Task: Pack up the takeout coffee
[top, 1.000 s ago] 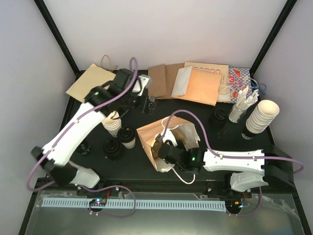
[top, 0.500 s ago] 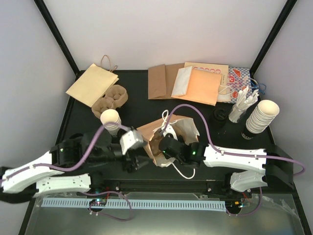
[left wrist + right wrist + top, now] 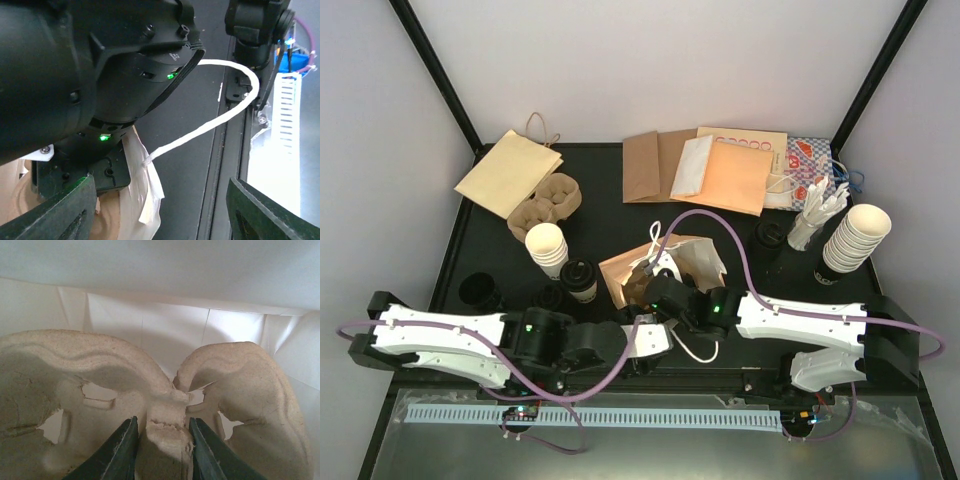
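One takeout coffee (image 3: 582,280), a cream cup with a black lid, stands left of the brown paper bag (image 3: 618,275). A second black-lidded cup (image 3: 552,298) stands beside it. My right gripper (image 3: 652,288) reaches into the bag's mouth. In the right wrist view my right gripper (image 3: 162,426) is shut on the centre post of a pulp cup carrier (image 3: 165,405) inside the white-lined bag. My left gripper (image 3: 658,333) is raised at the bag's near side. In the left wrist view my left gripper (image 3: 165,220) is open, with the bag's white edge (image 3: 145,185) and handle cord (image 3: 220,120) ahead.
A stack of lidless cups (image 3: 548,248) and another pulp carrier (image 3: 548,198) stand at back left. Flat paper bags (image 3: 510,172) and envelopes (image 3: 735,175) line the back. A taller cup stack (image 3: 855,238) and black lids (image 3: 767,235) are at the right. The table's front rail (image 3: 235,150) runs close by.
My left arm has swung from the back left of the table down to the near edge, ending beside the bag, and its jaws have narrowed a little. The right gripper has stayed in the bag.
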{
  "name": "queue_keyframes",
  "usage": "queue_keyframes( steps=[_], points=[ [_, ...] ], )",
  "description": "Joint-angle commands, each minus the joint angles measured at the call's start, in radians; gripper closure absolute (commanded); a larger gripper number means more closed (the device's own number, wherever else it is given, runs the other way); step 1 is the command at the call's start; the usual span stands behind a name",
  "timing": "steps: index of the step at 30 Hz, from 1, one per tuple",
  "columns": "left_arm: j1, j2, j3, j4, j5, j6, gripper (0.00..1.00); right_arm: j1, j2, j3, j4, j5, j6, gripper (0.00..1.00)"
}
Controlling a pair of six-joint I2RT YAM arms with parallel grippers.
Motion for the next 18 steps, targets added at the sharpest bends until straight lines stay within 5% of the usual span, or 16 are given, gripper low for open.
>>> queue_keyframes(
  steps=[1,18],
  points=[
    [-0.008,0.051,0.023,0.084,-0.071,0.073,0.28,-0.002,0.01,0.017,-0.022,-0.01,0.004,0.7],
    [-0.01,0.097,-0.121,0.289,-0.011,0.148,0.52,-0.003,0.013,0.032,-0.04,-0.018,0.003,0.7]
  ],
)
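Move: Just to the right of the left hand, some 7 cm over and 2 cm below, hangs the paper bag's near white handle, about level with it forward and back. The cup carrier in the bag is roughly 13 cm ahead, 1 cm right and 12 cm lower; the lidded cup stands about 11 cm ahead, 19 cm left and 19 cm below. From the right hand, the handle lies some 16 cm back, 5 cm right and 9 cm higher. Sinking about 4 cm while easing some 2.5 cm to the right, the left hand closes in on the near handle where it joins the bag's rim, going mostly right at first and then nearly straight down. Its wide-open fingers draw in to about half open. The right hand stays put inside the bag, still pinching the cup carrier's middle ridge. ##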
